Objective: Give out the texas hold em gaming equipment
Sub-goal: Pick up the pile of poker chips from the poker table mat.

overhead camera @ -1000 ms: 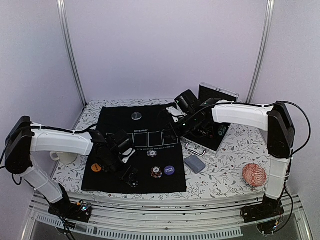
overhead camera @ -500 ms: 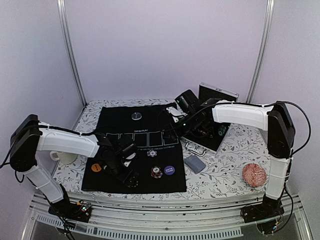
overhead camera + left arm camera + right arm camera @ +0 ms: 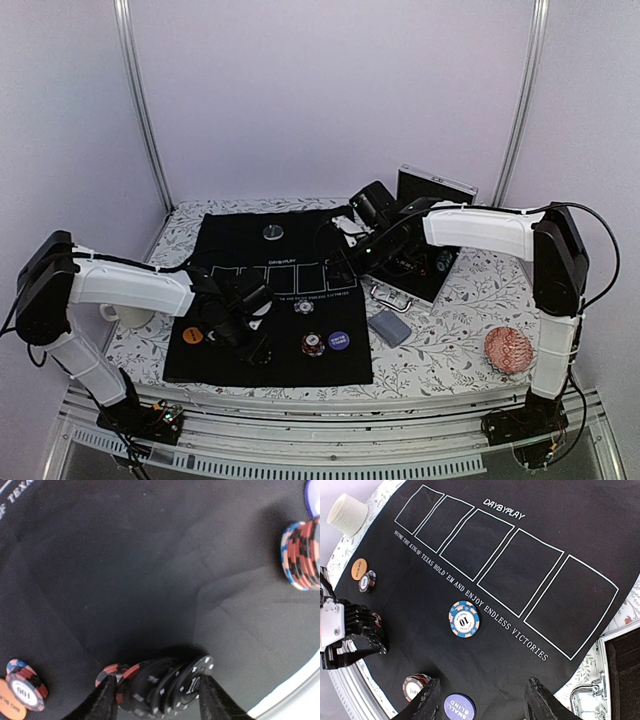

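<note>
On the black mat [image 3: 270,290], my left gripper [image 3: 251,344] is down near the front edge. In the left wrist view, that gripper [image 3: 156,691] is shut on a small stack of black and red poker chips [image 3: 167,685], which leans over between the fingers. My right gripper [image 3: 345,265] hovers above the mat's right side. It is open [image 3: 484,690] with nothing between its fingers. Below it lie a blue chip [image 3: 464,619], a purple disc [image 3: 459,707] and a chip stack [image 3: 415,687]. An orange disc [image 3: 192,336] and a silver disc [image 3: 272,232] also lie on the mat. A blue-grey card deck [image 3: 389,328] lies right of the mat.
A cream mug [image 3: 125,315] stands left of the mat, partly behind my left arm. An open black case [image 3: 428,255] sits at the back right, under my right arm. A red patterned disc [image 3: 509,350] lies at the front right. Another chip stack [image 3: 302,555] stands close to my left gripper.
My left gripper has shifted only slightly at the black and red chip stack near the mat's front edge, and closed on it. The right arm has not moved.
</note>
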Controlling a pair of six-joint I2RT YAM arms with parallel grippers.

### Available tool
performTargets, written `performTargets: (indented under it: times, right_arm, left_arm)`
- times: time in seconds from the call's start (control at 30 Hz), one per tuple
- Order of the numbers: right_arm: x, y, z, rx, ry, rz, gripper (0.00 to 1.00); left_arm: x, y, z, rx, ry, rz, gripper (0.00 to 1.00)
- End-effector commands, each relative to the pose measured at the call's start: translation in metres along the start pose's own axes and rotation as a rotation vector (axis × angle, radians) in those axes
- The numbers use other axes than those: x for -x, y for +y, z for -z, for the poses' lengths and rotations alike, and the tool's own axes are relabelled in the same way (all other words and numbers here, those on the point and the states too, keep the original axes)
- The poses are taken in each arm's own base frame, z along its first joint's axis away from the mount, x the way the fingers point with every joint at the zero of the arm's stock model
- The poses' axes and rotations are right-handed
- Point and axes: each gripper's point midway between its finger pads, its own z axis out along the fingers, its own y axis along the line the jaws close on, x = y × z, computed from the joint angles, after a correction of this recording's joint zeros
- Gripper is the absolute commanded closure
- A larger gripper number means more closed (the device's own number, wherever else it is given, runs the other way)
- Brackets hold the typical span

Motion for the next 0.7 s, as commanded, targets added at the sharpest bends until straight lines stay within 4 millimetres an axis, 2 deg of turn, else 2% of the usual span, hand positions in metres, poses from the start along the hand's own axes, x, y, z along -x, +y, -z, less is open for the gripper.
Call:
performTargets:
  times: [0.0, 0.37, 0.47, 0.53, 0.67]
  right_arm:
    - [-0.007, -0.003, -0.009, -0.001, 0.035, 0.001, 0.42]
    - [-0.009, -0.006, -0.011, -0.020, 0.050, 0.003, 0.42]
    - [-0.010, -0.007, -0.012, -0.022, 0.055, 0.002, 0.42]
    - [-0.010, -0.007, -0.013, -0.022, 0.057, 0.003, 0.42]
    - [-0.010, -0.008, -0.014, -0.027, 0.060, 0.004, 0.42]
  left_arm:
    - [-0.017, 0.011, -0.005, 0.037, 0.060, 0.012, 0.49]
    - [-0.020, 0.038, 0.014, 0.069, 0.087, 0.146, 0.75]
    - [-0.019, 0.039, 0.019, 0.044, 0.076, 0.174, 0.88]
    - [-0.019, 0.042, 0.023, 0.035, 0.067, 0.198, 1.00]
    - [-0.017, 0.047, 0.027, 0.013, 0.042, 0.228, 1.00]
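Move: The black chips lie tipped and fanned right between my left finger pads, within a centimetre or so of the hand point and just above the mat. A flat red 100 chip is roughly 3 cm ahead and 2 cm left; the small 100 stack sits about 6 cm ahead and 9 cm left. The tall red stack is some 11 cm right and 2 cm ahead. From my right hand the black chips are about 14 cm back, 15 cm left and 12 cm below. I close my left fingers from about half open to nearly shut, pinching the black chips edge-on between the pads, and meanwhile rise about 2 cm. Near the end I swing left some 3 cm with a slight forward drift, turning the hand about 10 degrees counter-clockwise. My empty right hand sinks some 2 cm, its fingers still half open. ##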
